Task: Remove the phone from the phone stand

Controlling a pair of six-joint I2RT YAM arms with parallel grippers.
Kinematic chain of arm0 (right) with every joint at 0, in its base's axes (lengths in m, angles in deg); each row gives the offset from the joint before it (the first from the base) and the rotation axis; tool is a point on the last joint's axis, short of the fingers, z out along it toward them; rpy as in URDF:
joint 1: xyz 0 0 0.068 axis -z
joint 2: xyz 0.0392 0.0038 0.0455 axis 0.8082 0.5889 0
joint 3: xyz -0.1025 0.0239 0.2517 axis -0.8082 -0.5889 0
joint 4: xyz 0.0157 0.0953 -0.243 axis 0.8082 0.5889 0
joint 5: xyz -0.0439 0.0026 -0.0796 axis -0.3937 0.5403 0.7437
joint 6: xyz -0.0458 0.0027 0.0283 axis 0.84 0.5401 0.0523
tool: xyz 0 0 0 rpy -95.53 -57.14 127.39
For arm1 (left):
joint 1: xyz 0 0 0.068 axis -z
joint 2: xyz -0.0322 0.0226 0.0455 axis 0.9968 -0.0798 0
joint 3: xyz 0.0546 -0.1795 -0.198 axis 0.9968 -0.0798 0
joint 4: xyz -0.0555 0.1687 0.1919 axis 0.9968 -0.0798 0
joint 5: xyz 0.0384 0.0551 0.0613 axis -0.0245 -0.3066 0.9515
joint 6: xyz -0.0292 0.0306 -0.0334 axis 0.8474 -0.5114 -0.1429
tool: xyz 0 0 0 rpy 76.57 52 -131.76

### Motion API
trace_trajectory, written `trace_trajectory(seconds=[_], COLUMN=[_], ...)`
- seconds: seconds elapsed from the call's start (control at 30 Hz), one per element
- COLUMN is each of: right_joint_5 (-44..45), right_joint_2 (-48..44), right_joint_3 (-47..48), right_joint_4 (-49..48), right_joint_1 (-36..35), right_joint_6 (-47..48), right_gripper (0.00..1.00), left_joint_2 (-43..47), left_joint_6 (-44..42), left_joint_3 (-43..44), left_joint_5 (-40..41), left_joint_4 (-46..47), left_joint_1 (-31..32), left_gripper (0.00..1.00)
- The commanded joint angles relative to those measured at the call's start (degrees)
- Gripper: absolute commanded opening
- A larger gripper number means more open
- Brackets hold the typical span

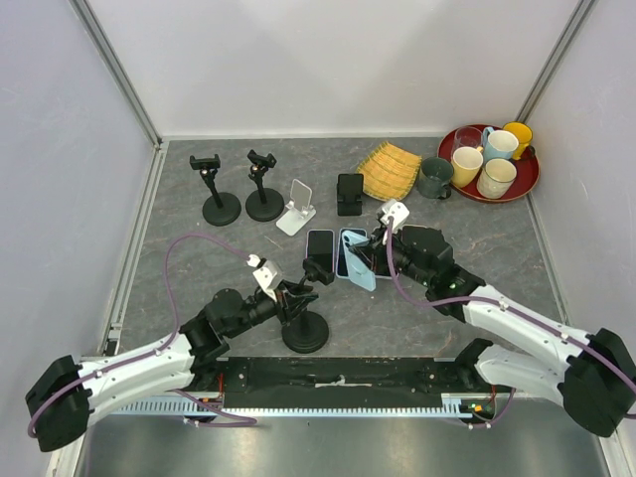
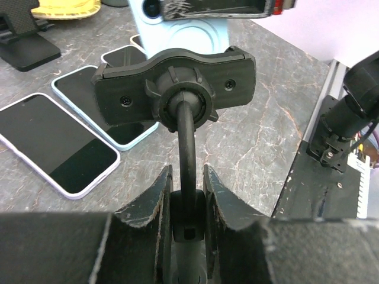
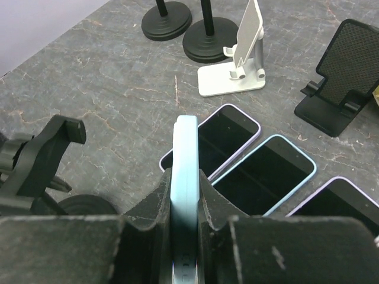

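Note:
The black phone stand (image 1: 305, 331) stands near the table's front edge, and its clamp (image 2: 174, 83) holds nothing. My left gripper (image 2: 188, 177) is shut on the stand's thin neck, high up below the clamp. The phone (image 3: 185, 160), in a light blue case, is held edge-on in my right gripper (image 3: 185, 177), which is shut on it. In the top view the phone (image 1: 360, 266) hangs just right of the stand's clamp (image 1: 318, 270) and apart from it. From the left wrist its pale back (image 2: 195, 32) shows beyond the clamp.
Four other phones (image 3: 219, 139) (image 3: 266, 171) (image 3: 337, 207) lie flat side by side under the held one. Behind stand two black pole stands (image 1: 221, 204) (image 1: 263, 199), a white folding stand (image 1: 296, 207) and a black cradle (image 1: 350, 194). A red tray (image 1: 527, 179) of mugs is back right.

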Motion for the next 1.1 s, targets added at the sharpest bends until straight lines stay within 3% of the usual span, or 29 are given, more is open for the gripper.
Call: trace_trajectory(seconds=[0.0, 0.17, 0.33, 0.67, 1.07], right_joint_5=[1.18, 9.87, 28.03, 49.34, 63.5], right_joint_2=[-4.46, -5.16, -2.62, 9.75, 28.4], right_joint_3=[3.84, 10.08, 17.29, 21.6, 26.79], right_joint_4=[2.13, 15.98, 31.72, 41.34, 38.36], right_joint_1=[-0.14, -0.14, 0.21, 12.67, 22.54], right_joint_6=[0.44, 0.27, -0.87, -6.85, -6.42], right_gripper=[0.0, 0.0, 0.0, 0.0, 0.0], left_joint_2=[2.02, 4.39, 6.5, 12.38, 17.66], left_joint_6=[0.75, 0.75, 0.4, 2.94, 3.39], left_joint_3=[1.47, 4.28, 6.92, 3.59, 2.27], left_joint_5=[6.95, 16.98, 24.27, 28.24, 29.82], left_joint_4=[-3.49, -10.26, -15.97, -17.65, -20.29], left_joint_1=[-0.27, -0.45, -1.68, -2.91, -3.0], left_gripper=[0.02, 0.02, 0.02, 0.02, 0.02])
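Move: The open table spot just right of the four laid-out phones lies about 25 cm right, 11 cm ahead and some 18 cm below the right hand, which already holds the blue phone free of its stand. The fourth phone is 15 cm right and 13 cm ahead, the third phone 7 cm right and 13 cm ahead, both 19 cm down. From the left hand, gripping the emptied stand's neck, the nearer parked stand is some 40 cm ahead, 12 cm left and slightly lower; the white stand is 37 cm ahead, 3 cm left and 10 cm lower. The blue phone, still pinched in the right hand, rises slightly, then sweeps about 27 cm right and some 9 cm forward over the laid-out row, sinking towards the open spot beyond the fourth phone while the wrist turns some 70 degrees clockwise and the fingers tip down. The emptied stand, its neck kept in the left grip, travels left and forward at even height, turning counter-clockwise. ##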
